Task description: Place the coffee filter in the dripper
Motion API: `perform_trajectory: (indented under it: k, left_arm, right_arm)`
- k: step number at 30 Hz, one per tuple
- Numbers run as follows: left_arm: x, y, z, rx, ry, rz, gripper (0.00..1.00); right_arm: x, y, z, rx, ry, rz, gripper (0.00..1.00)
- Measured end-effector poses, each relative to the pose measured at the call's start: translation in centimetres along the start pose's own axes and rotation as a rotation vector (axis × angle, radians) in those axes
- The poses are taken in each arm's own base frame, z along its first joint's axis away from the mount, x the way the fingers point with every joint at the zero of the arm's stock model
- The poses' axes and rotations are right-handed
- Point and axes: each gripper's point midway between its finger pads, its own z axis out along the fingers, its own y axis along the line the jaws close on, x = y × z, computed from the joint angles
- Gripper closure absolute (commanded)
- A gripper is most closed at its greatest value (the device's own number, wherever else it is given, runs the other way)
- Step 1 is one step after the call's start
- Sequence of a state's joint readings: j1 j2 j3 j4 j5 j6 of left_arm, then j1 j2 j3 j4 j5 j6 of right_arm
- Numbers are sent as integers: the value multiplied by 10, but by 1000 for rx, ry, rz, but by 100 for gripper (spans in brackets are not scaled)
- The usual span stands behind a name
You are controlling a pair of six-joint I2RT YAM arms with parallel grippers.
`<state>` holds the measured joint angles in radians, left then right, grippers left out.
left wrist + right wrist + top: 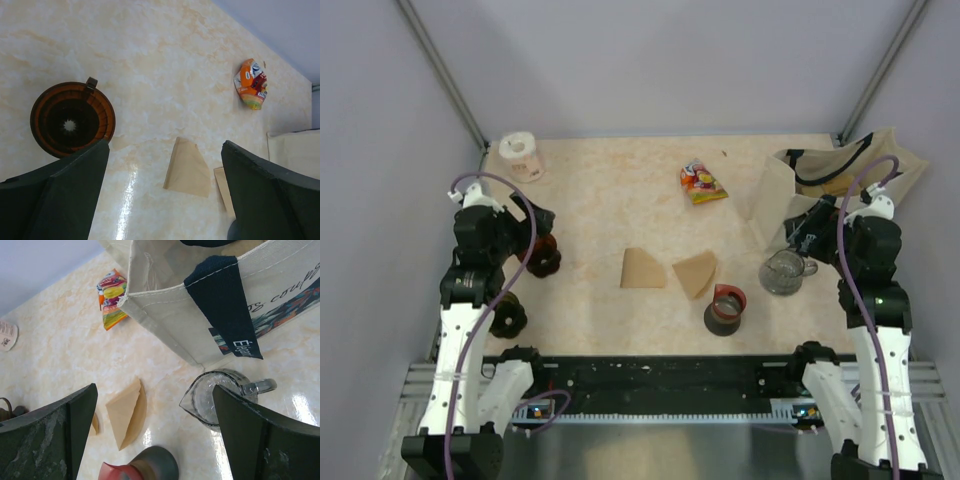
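Observation:
The dripper point(70, 120), a brown ribbed cone with a small handle, stands at the table's left point(544, 256), partly under my left arm. Two tan coffee filters lie flat mid-table, one on the left point(643, 269) point(189, 167) and one on the right point(695, 272) point(127, 412). My left gripper point(165, 144) hangs open above the table, with the dripper beside its left finger and the left filter below the gap. My right gripper point(154, 388) is open too, raised above the table just behind the glass cup, by the front of the tote bag. Neither holds anything.
A black cup with a red rim point(725, 310) stands near the front, a clear glass cup point(785, 271) right of it. A cloth tote bag point(840, 175) fills the back right. A snack packet point(701, 183) and a paper roll point(521, 156) lie at the back. A dark round object point(507, 318) sits by the left arm.

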<state>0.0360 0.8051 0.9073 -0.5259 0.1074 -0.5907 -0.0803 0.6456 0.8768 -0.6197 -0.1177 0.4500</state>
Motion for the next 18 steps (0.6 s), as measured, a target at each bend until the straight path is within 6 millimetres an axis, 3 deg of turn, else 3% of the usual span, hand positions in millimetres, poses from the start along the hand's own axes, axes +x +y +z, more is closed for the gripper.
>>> perform_trajectory:
  k: [4,7,18]
  left_arm:
    - [0,-4,2,28,0,4,1]
    - [-2,4,3,-16,-21,-14,1]
    - [0,70,0,-386,-85,-141,1]
  right_arm:
    - [-1,1,0,-6,-3,12,1]
    - [2,6,-3,-36,-3,10,1]
    - [18,20,-2,-155,38,-37,1]
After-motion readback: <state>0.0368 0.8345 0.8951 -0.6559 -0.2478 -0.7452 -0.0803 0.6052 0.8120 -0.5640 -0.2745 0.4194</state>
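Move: The amber dripper lies almost under the left hand, about 21 cm below, 3 cm back and 1 cm left; the green dripper is roughly 10 cm left and 19 cm back, the left filter 28 cm right and 4 cm back. For the right hand, the right filter lies some 27 cm left, 3 cm back and 25 cm below; the carafe 2 cm left and 1 cm back, the red mug 20 cm left and 16 cm back. The amber dripper is still untouched as the left hand, after a brief pause, swings left across it and sinks towards it, travelling about 7 cm in all, turning some 20 degrees counter-clockwise and tipping its fingers slightly down. Towards the right filter, the right hand drifts a few centimetres left, still high, turning a little counter-clockwise. Both grippers stay wide open. ##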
